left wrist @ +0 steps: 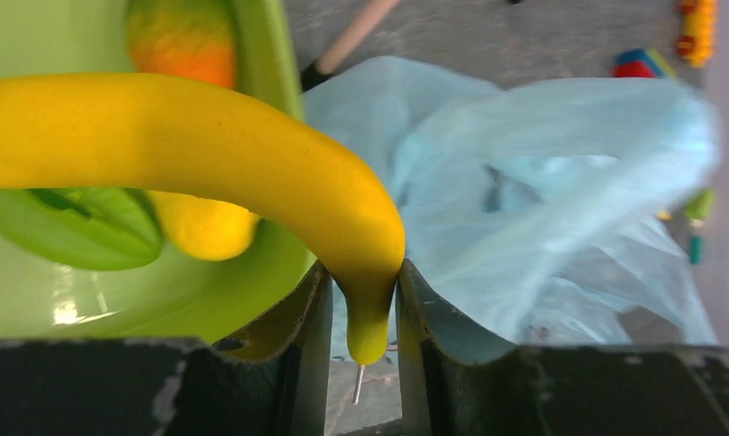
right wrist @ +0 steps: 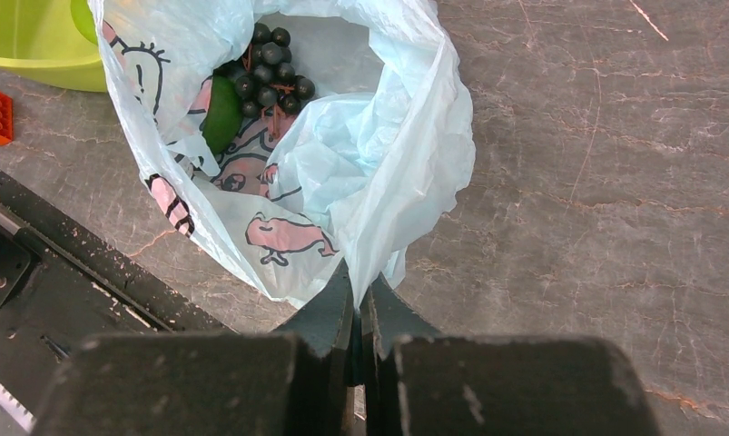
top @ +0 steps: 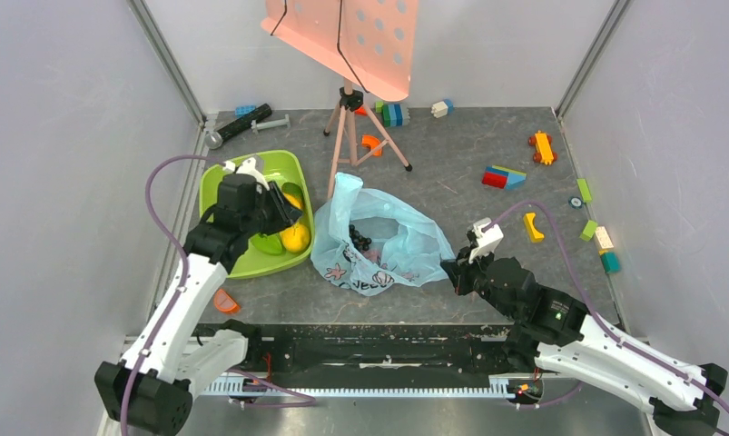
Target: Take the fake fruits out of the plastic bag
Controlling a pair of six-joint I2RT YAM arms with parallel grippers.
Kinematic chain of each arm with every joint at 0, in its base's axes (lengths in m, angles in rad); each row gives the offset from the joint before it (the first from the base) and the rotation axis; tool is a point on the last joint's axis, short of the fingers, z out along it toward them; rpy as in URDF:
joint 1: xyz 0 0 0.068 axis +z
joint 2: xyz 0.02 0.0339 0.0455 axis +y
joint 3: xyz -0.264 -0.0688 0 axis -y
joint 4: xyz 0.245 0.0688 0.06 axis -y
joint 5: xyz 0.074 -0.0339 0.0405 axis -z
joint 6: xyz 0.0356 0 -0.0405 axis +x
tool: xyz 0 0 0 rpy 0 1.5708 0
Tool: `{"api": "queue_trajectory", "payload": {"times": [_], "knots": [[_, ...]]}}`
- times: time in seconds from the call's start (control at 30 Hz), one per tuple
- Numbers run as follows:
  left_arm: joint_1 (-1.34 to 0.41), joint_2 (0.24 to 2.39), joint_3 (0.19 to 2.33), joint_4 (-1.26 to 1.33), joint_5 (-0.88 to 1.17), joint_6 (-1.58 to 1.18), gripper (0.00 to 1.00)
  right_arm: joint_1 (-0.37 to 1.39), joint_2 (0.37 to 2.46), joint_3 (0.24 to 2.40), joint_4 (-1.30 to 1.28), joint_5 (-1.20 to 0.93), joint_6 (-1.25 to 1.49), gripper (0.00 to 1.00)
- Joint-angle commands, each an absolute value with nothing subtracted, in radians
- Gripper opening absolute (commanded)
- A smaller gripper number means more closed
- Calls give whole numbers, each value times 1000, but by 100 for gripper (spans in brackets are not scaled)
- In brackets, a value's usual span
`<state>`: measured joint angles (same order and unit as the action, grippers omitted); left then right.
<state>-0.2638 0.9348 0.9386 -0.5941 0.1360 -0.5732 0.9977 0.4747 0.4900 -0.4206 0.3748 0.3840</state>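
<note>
My left gripper (left wrist: 365,282) is shut on the tip of a yellow banana (left wrist: 206,154) and holds it over the lime-green tub (left wrist: 270,54), beside the bag. In the top view it (top: 283,211) hangs over the tub's right side (top: 251,259). A yellow fruit (top: 295,238) and a green one (top: 268,243) lie in the tub. The light-blue plastic bag (top: 379,241) lies open mid-table. My right gripper (right wrist: 360,291) is shut on the bag's edge (right wrist: 369,163). Dark grapes (right wrist: 270,68) and a green fruit (right wrist: 220,113) lie inside the bag.
A tripod (top: 351,127) carrying a pink perforated panel (top: 347,36) stands just behind the bag. Toy bricks (top: 504,176) are scattered at the back and right. An orange piece (top: 224,302) lies by the tub. A black rail (top: 379,341) runs along the near edge.
</note>
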Motion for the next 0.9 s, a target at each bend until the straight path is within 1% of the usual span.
{"api": "queue_trajectory", "payload": {"times": [0.0,0.13,0.27,0.33,0.5,0.57,0.73,0.8,0.87], "knots": [[-242,957,846,-461,-62,-605,24,999,473,531,-410,380,381,0],[-187,1011,792,-361,-48,-637,24,999,467,522,-411,379,383,0],[-70,1086,746,-267,38,-678,24,999,471,528,-418,372,384,0],[-33,1120,727,-232,37,-684,25,999,471,531,-422,371,384,0],[-1,1201,721,-186,16,-678,32,999,473,532,-425,372,384,0],[-2,1227,721,-169,18,-679,34,999,477,533,-426,371,388,0],[-2,1285,730,-147,16,-668,45,999,470,526,-425,371,396,0],[-2,1304,737,-151,12,-666,53,999,469,526,-427,373,396,0],[-2,1309,726,-137,46,-686,63,999,468,529,-428,371,396,0]]}}
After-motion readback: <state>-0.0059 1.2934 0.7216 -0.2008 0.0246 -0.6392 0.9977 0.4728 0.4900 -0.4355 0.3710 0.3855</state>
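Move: The left hand holds the banana; the green tray's middle lies about 8 cm ahead, 16 cm left and 20 cm below. Inside it, the yellow pear is some 2 cm ahead and 7 cm left, the mango 10 cm ahead and 8 cm left, all roughly 18 cm down; the bag's grapes are 2 cm ahead, 8 cm right. From the right hand, still gripping the bag's edge, the tray is about 44 cm left, 12 cm ahead. The left hand sinks about 13 cm into the tray, bearing left and forward, then opens to release the banana. ##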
